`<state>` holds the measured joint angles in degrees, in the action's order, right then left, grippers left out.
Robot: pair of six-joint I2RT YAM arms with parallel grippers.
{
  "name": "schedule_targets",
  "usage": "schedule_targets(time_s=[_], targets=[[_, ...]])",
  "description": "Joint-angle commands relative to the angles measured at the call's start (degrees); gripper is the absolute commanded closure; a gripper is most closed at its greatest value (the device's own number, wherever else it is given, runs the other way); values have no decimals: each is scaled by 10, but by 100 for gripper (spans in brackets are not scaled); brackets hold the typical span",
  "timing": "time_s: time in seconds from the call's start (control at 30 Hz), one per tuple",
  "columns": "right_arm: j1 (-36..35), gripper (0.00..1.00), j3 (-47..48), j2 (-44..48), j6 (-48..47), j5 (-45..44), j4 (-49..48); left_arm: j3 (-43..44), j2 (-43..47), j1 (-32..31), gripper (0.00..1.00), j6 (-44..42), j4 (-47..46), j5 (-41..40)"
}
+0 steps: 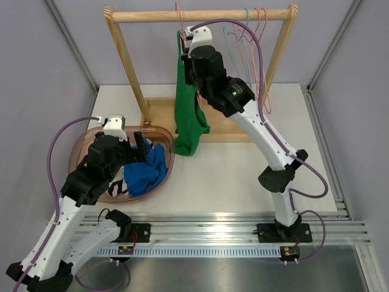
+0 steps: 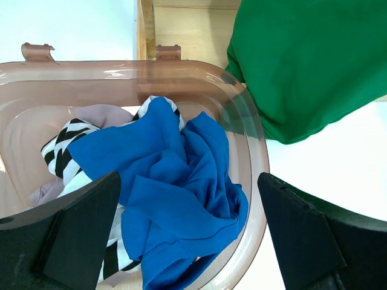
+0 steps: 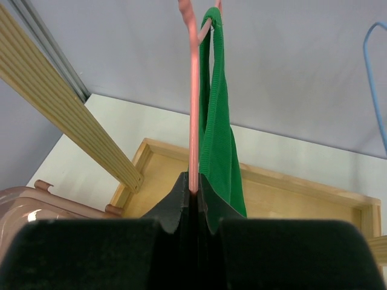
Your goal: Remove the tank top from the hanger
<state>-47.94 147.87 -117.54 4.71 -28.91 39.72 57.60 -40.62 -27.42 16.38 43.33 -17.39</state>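
Note:
A green tank top hangs from a pink hanger on the wooden rack's top bar. My right gripper is up beside it. In the right wrist view its jaws are shut on the hanger's thin pink wire, and the tank top's strap runs down just right of the wire. My left gripper stands open over the basket with nothing between its fingers. The tank top's lower hem shows at the upper right of the left wrist view.
A brown translucent basket at the left holds a blue garment and a black-and-white striped one. Several bare hangers hang at the bar's right end. The rack's wooden base tray lies under the tank top.

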Motion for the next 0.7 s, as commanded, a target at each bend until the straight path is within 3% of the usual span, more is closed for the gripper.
schedule_targets(time_s=[0.0,0.2,0.33,0.67], targets=[[3,100,19,59,-13,11,-55,0,-2,3,1,-9,-26,11],[3,100,-13,95,3,40,-49,1,9,3,1,-8,-31,19],[3,100,-128,176,26,74,-76,3,28,3,1,3,-45,44],[3,100,-310,328,79,161,-68,64,35,3,1,64,-94,122]])
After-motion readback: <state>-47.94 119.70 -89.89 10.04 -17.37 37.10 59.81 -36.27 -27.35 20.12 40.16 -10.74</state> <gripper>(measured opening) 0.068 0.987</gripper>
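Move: Just ahead of the right hand, which already grips the pink hanger, hangs the green tank top, its middle about 7 cm forward, 2 cm left and 13 cm below. The wooden rail is some 14 cm forward, 3 cm right and 14 cm above that hand, with bare hangers roughly 12 cm forward, 20 cm right and 3 cm above. From the left hand the tank top lies about 26 cm forward, 18 cm right and 4 cm higher. Lifting first by about 3.5 cm, the right hand keeps its pinch on the pink hanger and draws it back some 10 cm and right 5 cm, away from the rail, turning about 10 degrees counter-clockwise. Starting later, the open left hand rises roughly 4.5 cm, drifts right and tilts slightly up, touching nothing. ##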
